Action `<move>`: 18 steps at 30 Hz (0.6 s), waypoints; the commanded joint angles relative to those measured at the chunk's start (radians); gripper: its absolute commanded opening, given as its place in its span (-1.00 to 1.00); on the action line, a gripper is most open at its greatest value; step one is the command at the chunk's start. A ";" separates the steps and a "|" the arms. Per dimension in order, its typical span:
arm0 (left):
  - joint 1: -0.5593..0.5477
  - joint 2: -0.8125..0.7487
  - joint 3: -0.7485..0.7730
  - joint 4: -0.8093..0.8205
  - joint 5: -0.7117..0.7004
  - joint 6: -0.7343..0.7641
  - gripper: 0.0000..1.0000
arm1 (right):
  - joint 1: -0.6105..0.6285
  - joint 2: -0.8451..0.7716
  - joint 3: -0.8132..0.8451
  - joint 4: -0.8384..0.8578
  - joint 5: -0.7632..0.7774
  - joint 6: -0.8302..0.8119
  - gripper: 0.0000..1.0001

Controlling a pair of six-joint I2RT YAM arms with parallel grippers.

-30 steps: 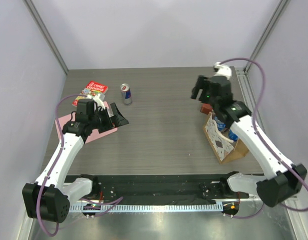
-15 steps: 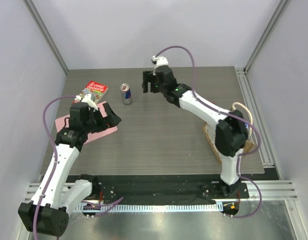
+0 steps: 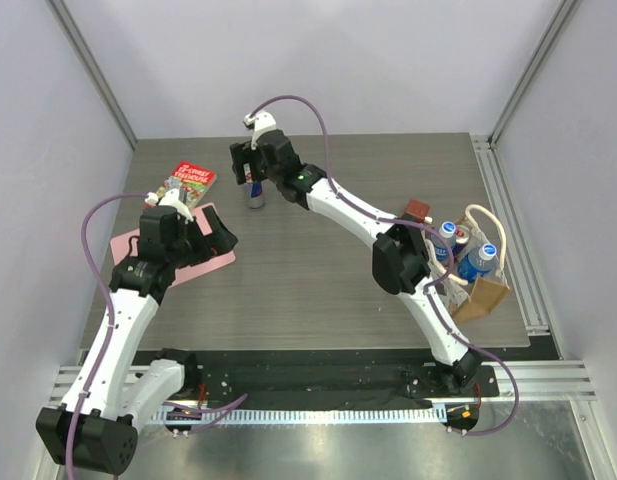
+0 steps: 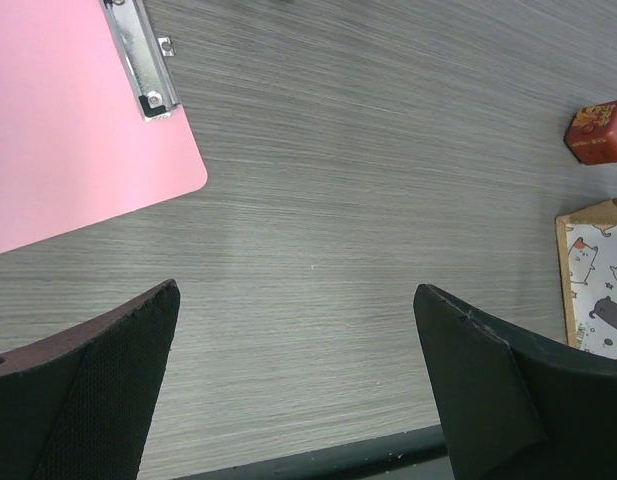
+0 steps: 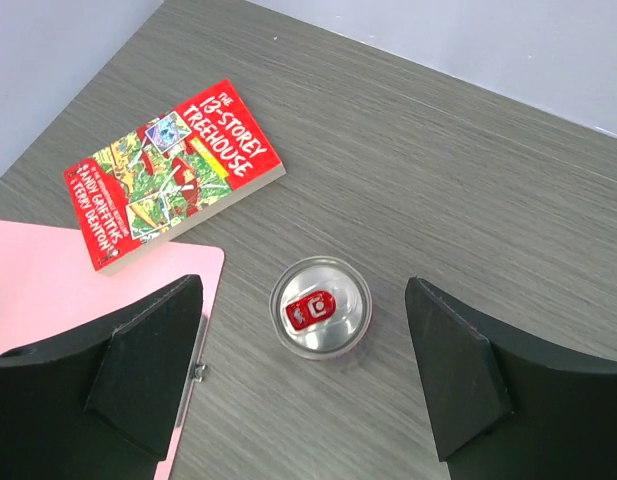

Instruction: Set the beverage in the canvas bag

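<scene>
The beverage, a silver can with a red tab (image 5: 320, 308), stands upright on the table at the back left (image 3: 255, 196). My right gripper (image 5: 303, 285) hovers straight above it, open, one finger on each side and apart from it; in the top view the right gripper (image 3: 251, 176) partly hides the can. The canvas bag (image 3: 488, 294) stands at the far right with two blue-labelled bottles (image 3: 478, 262) inside. Its white cartoon panel (image 4: 594, 290) shows in the left wrist view. My left gripper (image 4: 296, 290) is open and empty over bare table (image 3: 214, 236).
A red paperback (image 5: 173, 172) lies left of the can, at the back left (image 3: 192, 180). A pink clipboard (image 4: 78, 130) lies under my left arm (image 3: 194, 268). A small red-brown box (image 3: 418, 210) sits near the bag. Grey walls close in the table.
My right arm swung from above the bag across the table to the can at the back left, and its jaws opened wider. The left arm rose slightly.
</scene>
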 commanded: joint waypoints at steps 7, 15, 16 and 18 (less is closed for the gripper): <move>-0.003 0.009 0.029 0.024 0.032 0.007 0.99 | 0.015 0.091 0.129 0.010 0.022 -0.048 0.73; -0.003 0.015 0.027 0.027 0.037 0.007 0.99 | 0.018 0.152 0.161 -0.002 0.024 -0.052 0.68; -0.003 0.015 0.027 0.026 0.038 0.007 0.99 | 0.018 0.161 0.166 -0.004 0.021 -0.055 0.66; -0.003 0.015 0.027 0.029 0.040 0.007 1.00 | 0.020 0.168 0.170 -0.014 0.013 -0.061 0.56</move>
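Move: The can stands just under the right hand, some 3 cm ahead, 2 cm to its left, its middle about 12 cm below. The book's middle lies roughly 7 cm ahead of that hand and 21 cm to its left. The pink clipboard's middle is about 9 cm back and 23 cm left, both flat on the table. From the left hand, the can is some 19 cm ahead, 4 cm to the right and 12 cm lower. Downward over the can goes the right hand, about 6 cm, after easing forward and left; in all it slips some 2 cm left and a centimetre forward as it lines up. The fingers stay open with the can's top coming between the tips, and the wrist turns barely 5 degrees; no touch on the can is visible. ##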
